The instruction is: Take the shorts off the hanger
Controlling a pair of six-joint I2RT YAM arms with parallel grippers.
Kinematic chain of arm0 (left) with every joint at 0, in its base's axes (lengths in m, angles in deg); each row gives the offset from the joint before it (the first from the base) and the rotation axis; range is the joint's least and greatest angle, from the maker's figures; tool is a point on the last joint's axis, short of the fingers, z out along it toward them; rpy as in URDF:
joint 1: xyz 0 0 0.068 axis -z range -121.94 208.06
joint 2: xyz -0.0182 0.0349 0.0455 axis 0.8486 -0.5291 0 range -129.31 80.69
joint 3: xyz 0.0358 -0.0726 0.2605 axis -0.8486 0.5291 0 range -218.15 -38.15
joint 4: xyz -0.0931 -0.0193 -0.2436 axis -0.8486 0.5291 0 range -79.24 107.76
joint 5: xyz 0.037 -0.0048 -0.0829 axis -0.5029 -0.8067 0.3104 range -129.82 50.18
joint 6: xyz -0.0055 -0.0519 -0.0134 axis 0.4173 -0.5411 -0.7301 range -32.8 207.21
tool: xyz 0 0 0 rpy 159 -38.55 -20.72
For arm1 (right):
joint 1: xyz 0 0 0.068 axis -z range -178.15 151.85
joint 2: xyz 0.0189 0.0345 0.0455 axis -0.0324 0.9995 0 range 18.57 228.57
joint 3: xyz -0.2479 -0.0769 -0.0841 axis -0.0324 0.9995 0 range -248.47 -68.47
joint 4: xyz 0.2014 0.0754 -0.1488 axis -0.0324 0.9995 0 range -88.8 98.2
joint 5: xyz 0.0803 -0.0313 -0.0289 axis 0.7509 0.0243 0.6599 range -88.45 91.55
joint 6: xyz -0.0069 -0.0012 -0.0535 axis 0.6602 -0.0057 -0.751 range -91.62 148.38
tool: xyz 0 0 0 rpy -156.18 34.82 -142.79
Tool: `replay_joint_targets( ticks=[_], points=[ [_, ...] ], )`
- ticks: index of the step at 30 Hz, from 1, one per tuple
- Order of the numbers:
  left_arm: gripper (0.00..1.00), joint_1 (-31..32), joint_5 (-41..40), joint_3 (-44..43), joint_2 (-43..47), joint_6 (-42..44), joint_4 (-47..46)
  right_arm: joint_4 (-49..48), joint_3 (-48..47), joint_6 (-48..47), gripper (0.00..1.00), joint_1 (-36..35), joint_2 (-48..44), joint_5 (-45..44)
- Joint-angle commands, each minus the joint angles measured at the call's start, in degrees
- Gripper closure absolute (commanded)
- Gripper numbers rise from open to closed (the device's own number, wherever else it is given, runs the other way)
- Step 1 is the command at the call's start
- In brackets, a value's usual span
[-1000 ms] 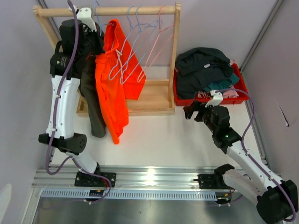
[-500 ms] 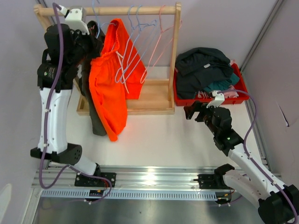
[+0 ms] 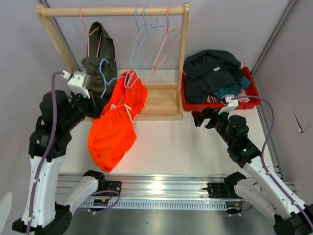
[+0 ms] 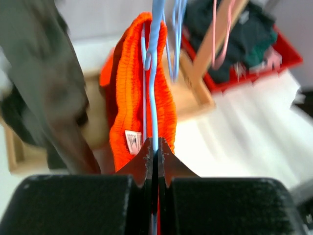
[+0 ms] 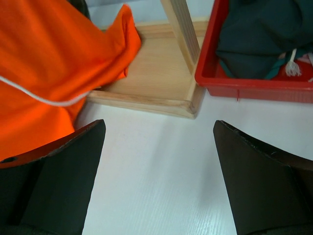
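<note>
My left gripper [image 3: 101, 104] is shut on the wire of a blue hanger [image 4: 154, 88] that carries the bright orange shorts [image 3: 115, 128]. The hanger is off the rail and held low in front of the wooden rack [image 3: 161, 103]; the shorts hang above the table. In the left wrist view the orange shorts [image 4: 128, 103] hang just ahead of the closed fingertips [image 4: 146, 149]. The olive-green shorts [image 3: 100, 55] hang on a pink hanger on the rail. Navy, teal and pink shorts lie piled in the red bin [image 3: 250, 78]. My right gripper [image 3: 203, 117] is open and empty over the table [image 5: 159, 125].
Several empty blue and pink hangers [image 3: 149, 29] hang from the rail [image 3: 117, 11]. The rack's wooden base tray [image 5: 161, 73] lies between the orange shorts and the red bin [image 5: 230, 85]. Grey walls stand on both sides.
My left arm has pulled the blue hanger with the orange shorts off the rail, down and toward the front. The olive shorts now show on the rail. The right arm has barely moved.
</note>
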Motion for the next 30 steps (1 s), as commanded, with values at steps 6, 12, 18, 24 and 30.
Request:
replay_joint_targets(
  ticks=[6, 12, 18, 24, 30],
  points=[
    [1.00, 2.67, 7.60, 19.00, 13.19, -2.00, 2.39, -1.26, -6.87, -0.42, 0.01, -0.68, -6.37, 16.04],
    [1.00, 11.63, 16.72, 19.98, 16.55, -3.23, 5.82, 2.51, -14.43, -0.85, 0.01, -0.95, -5.24, 30.71],
    [1.00, 16.11, 19.48, 4.99, 13.74, -2.96, 8.82, 8.65, -21.64, -5.15, 0.01, -1.03, -4.09, 33.20],
    [1.00, 16.83, 22.38, -4.28, 8.99, -3.76, 6.88, 11.66, -24.81, -7.97, 0.01, -1.03, -2.07, 32.14],
    [1.00, 16.83, 24.75, -7.10, 7.93, -5.16, 5.04, 6.39, -23.15, -7.18, 0.01, -1.12, 1.27, 32.67]
  ],
)
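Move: The orange shorts hang on the blue hanger that the left hand still pinches, their middle about 8 cm ahead, 5 cm right and 18 cm below it; the right gripper is some 36 cm to its right, 4 cm farther out and 14 cm lower. Olive shorts hang 18 cm ahead, 5 cm left, 8 below, empty hangers 22 cm ahead, 13 right, level. From the right hand, the orange shorts' middle lies about 30 cm left, 4 ahead, 2 below; the red bin 25 ahead, 13 right, 20 lower. The orange shorts on their pinched hanger are swept back from the rack by the left hand, about 15 cm and half as far right, dipping some 12 cm and then rising to slightly above its start, while it turns clockwise, bringing the waistband round to the right gripper. The right hand, still wide open, rises about 15 cm, draws back and left, tips up and turns counter-clockwise to face the shorts. ##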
